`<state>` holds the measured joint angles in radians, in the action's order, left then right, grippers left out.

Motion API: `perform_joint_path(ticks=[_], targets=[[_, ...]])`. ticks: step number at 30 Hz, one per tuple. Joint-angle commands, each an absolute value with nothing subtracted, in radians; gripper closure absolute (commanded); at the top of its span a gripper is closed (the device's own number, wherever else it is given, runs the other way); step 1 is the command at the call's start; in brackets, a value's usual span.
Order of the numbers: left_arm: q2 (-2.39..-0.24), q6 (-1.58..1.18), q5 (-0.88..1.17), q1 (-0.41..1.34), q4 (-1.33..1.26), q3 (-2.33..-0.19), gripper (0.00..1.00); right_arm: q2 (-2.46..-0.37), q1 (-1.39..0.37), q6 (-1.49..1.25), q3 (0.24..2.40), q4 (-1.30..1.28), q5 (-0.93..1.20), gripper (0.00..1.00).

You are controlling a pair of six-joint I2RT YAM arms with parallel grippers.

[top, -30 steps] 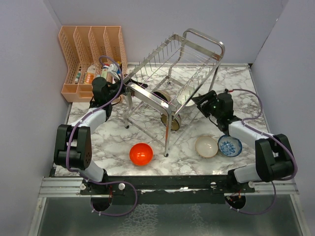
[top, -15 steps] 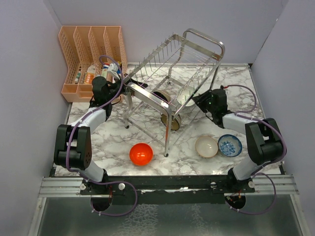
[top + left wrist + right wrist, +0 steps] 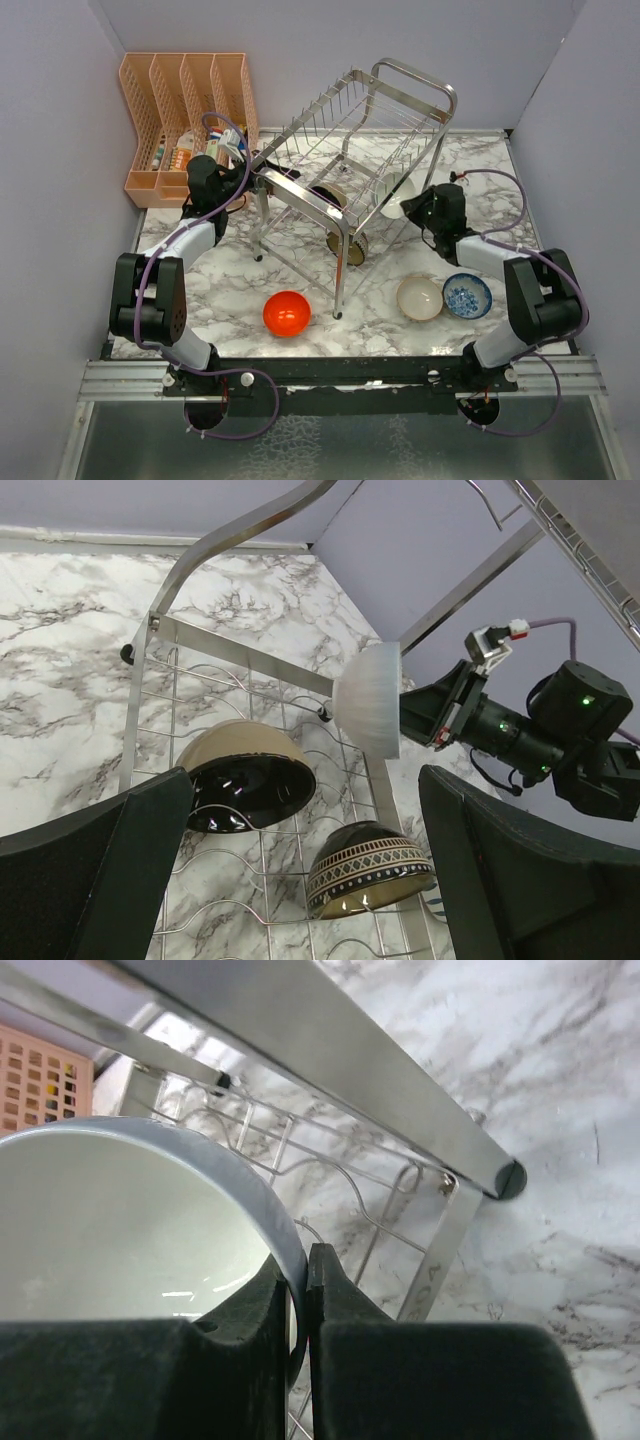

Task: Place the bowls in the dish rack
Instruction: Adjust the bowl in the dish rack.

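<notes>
My right gripper [image 3: 413,208] is shut on the rim of the plain white bowl [image 3: 392,192] at the right end of the steel dish rack [image 3: 350,120]. In the right wrist view the fingers [image 3: 340,1290] pinch the white bowl [image 3: 120,1210] edge, beside the rack's frame [image 3: 330,1050]. The left wrist view shows that bowl [image 3: 368,702] held on edge. A tan bowl with a black inside [image 3: 245,778] and a dark patterned bowl [image 3: 368,868] rest on the lower tier. My left gripper [image 3: 248,176] stands open at the rack's left end, holding nothing. On the table lie red-orange [image 3: 286,313], beige-pink [image 3: 420,298] and blue-patterned [image 3: 467,296] bowls.
A peach slotted organiser [image 3: 185,100] with small items stands at the back left, close behind my left arm. The rack's legs [image 3: 338,290] reach toward the table's front. Grey walls close in on both sides.
My right gripper's jaws have closed onto the white bowl's rim, and the wrist has shifted slightly. The left arm has not moved.
</notes>
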<state>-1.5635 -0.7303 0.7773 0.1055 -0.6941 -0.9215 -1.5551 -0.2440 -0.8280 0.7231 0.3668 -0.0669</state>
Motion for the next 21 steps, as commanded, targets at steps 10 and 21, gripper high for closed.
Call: perform_joint_path(ticks=[10,21], targets=[[-1.551,-0.715,0.781,0.099,-0.708,-0.922,0.01,-1.437,-0.436,-0.134,0.657,0.835,-0.385,0.99],[-1.565,-0.708,0.772,0.101,-0.697,-0.929,0.01,-1.597,-0.475,0.394,0.612,1.328,-0.544,0.99]])
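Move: The right hand already grips the white bowl by its rim. The free spot on the rack's lower shelf lies about 7 cm to its left, 2 cm ahead and some 6 cm below. The beige-and-black bowl is about 17 cm left and 3 cm ahead, the patterned bowl roughly 13 cm left and 8 cm back, both some 5 cm lower. From the left hand, that spot is about 19 cm right, 3 cm back and 17 cm below. Keeping the white bowl's rim pinched between shut fingers, the right hand raises it about 8 cm beside the rack's lower shelf, away from the free spot, bowing some 3 cm left on the way and coming back right. The wrist rolls its left side down by about 50 degrees as the fingertips tip up some 30 degrees to nearly level, this turning carrying on once the rise has ended. ##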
